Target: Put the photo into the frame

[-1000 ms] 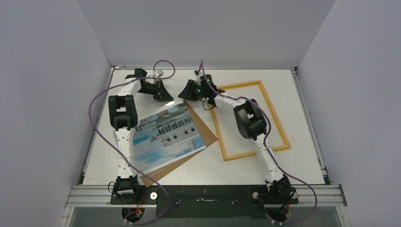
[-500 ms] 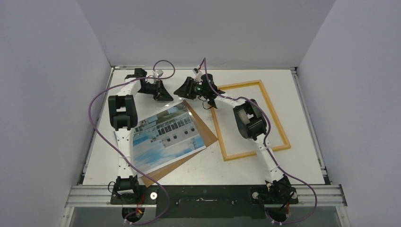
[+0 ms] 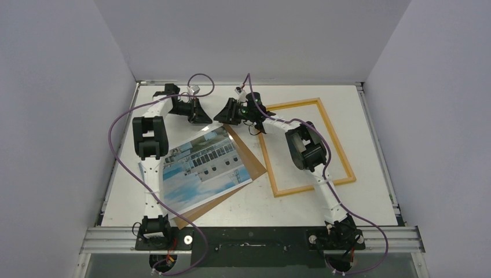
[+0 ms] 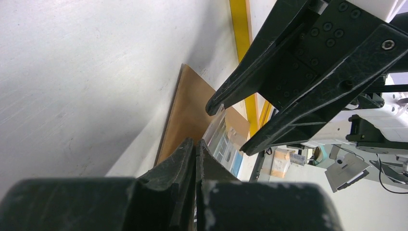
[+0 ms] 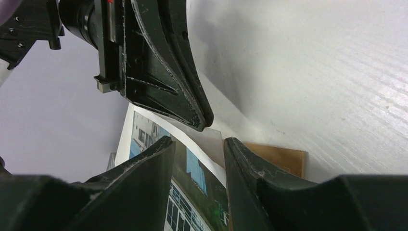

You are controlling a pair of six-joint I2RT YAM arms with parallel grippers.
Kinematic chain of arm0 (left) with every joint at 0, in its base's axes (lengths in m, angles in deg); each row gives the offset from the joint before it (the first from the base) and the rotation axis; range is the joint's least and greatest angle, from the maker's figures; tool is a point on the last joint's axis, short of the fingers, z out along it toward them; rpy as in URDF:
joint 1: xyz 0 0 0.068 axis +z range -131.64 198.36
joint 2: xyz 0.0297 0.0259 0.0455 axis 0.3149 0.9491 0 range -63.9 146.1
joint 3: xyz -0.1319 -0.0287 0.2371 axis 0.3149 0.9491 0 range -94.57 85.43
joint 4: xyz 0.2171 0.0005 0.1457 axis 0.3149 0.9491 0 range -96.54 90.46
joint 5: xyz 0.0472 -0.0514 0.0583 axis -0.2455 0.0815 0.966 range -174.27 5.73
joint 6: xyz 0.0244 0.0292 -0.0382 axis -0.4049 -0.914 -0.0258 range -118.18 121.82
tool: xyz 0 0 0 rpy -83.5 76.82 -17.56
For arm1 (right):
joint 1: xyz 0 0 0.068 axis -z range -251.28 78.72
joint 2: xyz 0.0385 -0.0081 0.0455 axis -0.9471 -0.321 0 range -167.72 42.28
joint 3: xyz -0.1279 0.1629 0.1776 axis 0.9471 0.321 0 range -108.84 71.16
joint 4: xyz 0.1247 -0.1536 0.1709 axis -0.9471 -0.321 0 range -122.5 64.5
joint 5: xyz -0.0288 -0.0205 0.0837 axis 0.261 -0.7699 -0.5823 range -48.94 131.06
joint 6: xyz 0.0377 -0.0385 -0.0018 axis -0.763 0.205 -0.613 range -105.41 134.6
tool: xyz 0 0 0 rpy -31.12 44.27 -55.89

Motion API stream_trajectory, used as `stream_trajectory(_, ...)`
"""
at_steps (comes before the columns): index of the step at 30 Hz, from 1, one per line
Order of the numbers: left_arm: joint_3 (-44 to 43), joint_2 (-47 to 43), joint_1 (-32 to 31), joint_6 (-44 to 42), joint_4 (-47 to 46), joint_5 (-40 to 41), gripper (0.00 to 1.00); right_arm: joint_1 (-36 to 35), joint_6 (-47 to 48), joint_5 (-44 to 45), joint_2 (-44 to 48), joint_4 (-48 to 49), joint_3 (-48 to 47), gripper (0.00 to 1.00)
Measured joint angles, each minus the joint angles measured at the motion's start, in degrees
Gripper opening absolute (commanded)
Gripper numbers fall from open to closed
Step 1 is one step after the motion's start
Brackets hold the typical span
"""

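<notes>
The photo (image 3: 202, 171) of a pale building lies on the brown backing board (image 3: 250, 157) at centre left. Beside it on the right lies the frame (image 3: 341, 152), wood-coloured side up; the left wrist view shows its yellow edge (image 4: 239, 38). A clear sheet (image 5: 215, 143) covers the photo's far corner. My left gripper (image 3: 206, 120) is shut on that sheet's edge, close to the corner. My right gripper (image 5: 197, 142) faces it with jaws open on either side of the sheet's corner, not touching it. The photo (image 5: 192, 202) shows below the right fingers.
Grey walls enclose the white table (image 3: 278, 202) on three sides. Both arms reach to the far middle, their purple cables (image 3: 116, 133) looping above the table. The right arm's elbow (image 3: 306, 147) hangs over the frame's opening.
My right gripper has shifted slightly left, closer to the left gripper's tips, and its jaws have widened a little. The left gripper, photo and frame have not moved.
</notes>
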Motion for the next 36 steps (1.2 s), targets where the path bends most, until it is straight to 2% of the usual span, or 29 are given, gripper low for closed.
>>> stream_trajectory(15, 0.0, -0.02, 0.0, 0.02, -0.02, -0.59, 0.0, 0.37, 1.77, 0.72, 0.0, -2.54, -0.02, 0.0)
stream_trajectory(19, 0.0, -0.02, 0.0, 0.04, -0.04, -0.55, 0.0, 0.35, 1.27, 0.68, 0.02, -2.47, -0.22, 0.0)
stream_trajectory(22, -0.17, -0.02, -0.02, 0.33, 0.0, -0.5, 0.21, 0.37, 1.07, 0.72, 0.02, -2.47, -0.22, 0.0)
stream_trajectory(23, -0.44, -0.02, -0.02, 0.48, 0.22, -0.48, 0.32, 0.37, 1.05, 0.85, 0.02, -2.43, -0.22, 0.0)
stream_trajectory(25, -1.84, -0.02, -0.04, 1.11, 1.01, -0.5, 0.42, 0.37, 1.14, 1.22, 0.17, -2.49, -0.22, 0.0)
stream_trajectory(28, -4.13, -0.48, -0.13, 1.57, 1.51, -0.5, 0.5, 0.37, 2.23, 1.81, 1.2, -3.74, -0.2, 0.0)
stream_trajectory(36, -7.74, -6.34, -0.15, 2.21, 2.03, 0.48, 0.61, 0.37, 9.94, 4.31, 10.6, -11.72, -0.35, 0.0)
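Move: The photo's raised far corner, clear sheet with it, is already between the left fingertips. From the open right hand it lies straight ahead along the fingers, level fore and aft, about 2 cm to the left and 1 cm below. The photo's middle lies some 19 cm back and 7 cm left of the right hand, the brown backing's middle 21 cm back and 4 cm left, the frame's middle 10 cm back and 36 cm right, all roughly 5 cm below. The right fingers close on the raised photo corner beside the left fingertips, sinking barely 1 cm to pinch it, while the left hand keeps still with its own grip. Only then do the left fingers open and let go, and that hand pulls up about 9 cm and slightly forward; the right hand, still pinching, lifts some 8 cm. Both wrists roll about 10 degrees on the way up. ##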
